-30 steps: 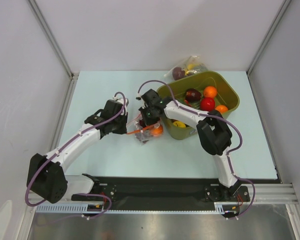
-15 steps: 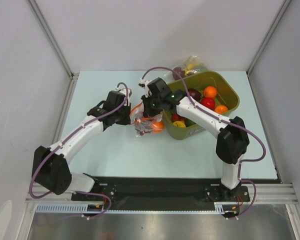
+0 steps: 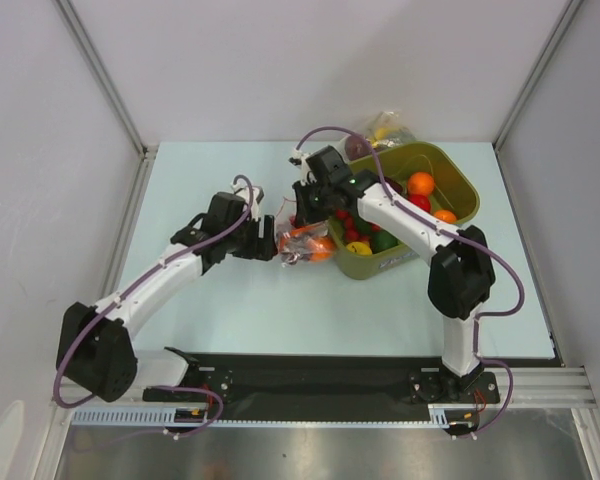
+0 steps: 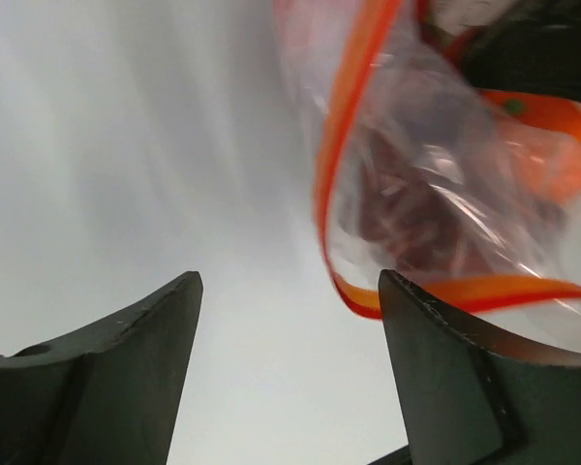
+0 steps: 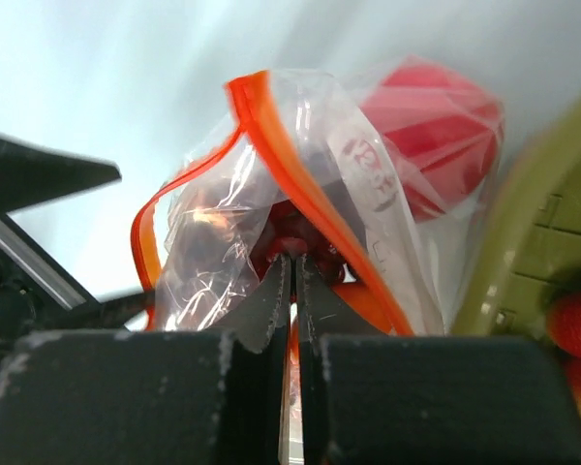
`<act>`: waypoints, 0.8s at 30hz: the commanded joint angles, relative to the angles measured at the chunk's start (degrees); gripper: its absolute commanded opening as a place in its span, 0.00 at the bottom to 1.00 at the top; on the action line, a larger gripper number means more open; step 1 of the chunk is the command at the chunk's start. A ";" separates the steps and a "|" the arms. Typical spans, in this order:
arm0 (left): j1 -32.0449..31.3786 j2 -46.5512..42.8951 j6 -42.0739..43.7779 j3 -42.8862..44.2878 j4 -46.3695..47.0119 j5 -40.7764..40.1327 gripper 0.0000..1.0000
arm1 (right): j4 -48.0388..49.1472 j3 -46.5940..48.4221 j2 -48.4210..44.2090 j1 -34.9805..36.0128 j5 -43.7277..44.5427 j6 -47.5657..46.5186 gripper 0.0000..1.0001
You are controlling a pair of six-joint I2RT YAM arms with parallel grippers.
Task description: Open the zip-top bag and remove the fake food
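The zip-top bag (image 3: 305, 241) lies on the table just left of the bin, its red-orange zip strip parted. It fills the right wrist view (image 5: 271, 194) and the upper right of the left wrist view (image 4: 436, 194). An orange fruit (image 3: 319, 245) and a dark maroon fruit (image 4: 407, 208) show inside it, and a red fruit (image 5: 436, 145) shows through the film. My right gripper (image 3: 310, 215) is shut on the bag's film at the mouth (image 5: 292, 260). My left gripper (image 3: 268, 243) is open and empty, its jaws wide (image 4: 290, 291), the strip just off its right finger.
An olive green bin (image 3: 460, 185) holding several loose fruits stands right of the bag; its wall is close in the right wrist view (image 5: 552, 223). A second clear bag (image 3: 385, 130) with yellow and dark fruit lies behind the bin. Grey walls enclose the table.
My right gripper has carried the bag's mouth a little up and to the right, toward the bin. The left gripper, earlier tight against the bag's left side, now stands open beside it.
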 commanded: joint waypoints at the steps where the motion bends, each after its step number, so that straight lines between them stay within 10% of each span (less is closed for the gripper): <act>1: -0.13 -4.79 -1.20 -3.51 6.83 8.70 0.79 | 2.22 4.43 3.25 -0.31 -2.82 0.52 0.00; 11: -0.48 -17.18 -9.29 -16.43 19.51 17.08 0.84 | 0.64 6.98 6.24 -0.40 -4.58 0.96 0.00; 24: -1.53 -5.33 -10.87 -15.56 19.25 8.12 0.81 | -0.07 6.98 5.63 -1.01 -8.01 2.19 0.00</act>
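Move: The bag's grape end lies about 4 cm right of the left hand, 1 cm back and 8 cm below. The orange in the bag is level ahead, some 10 cm right and 8 cm below; the bin's middle is 8 cm ahead and 25 cm right. From the right hand, shut at the bag's mouth, the grape end is some 7 cm back, 2 cm left and 12 cm down. Left hand, fingers open, arcs 5 cm back-right, then dips 4 cm beside the bag; shut right sinks 3 cm. ##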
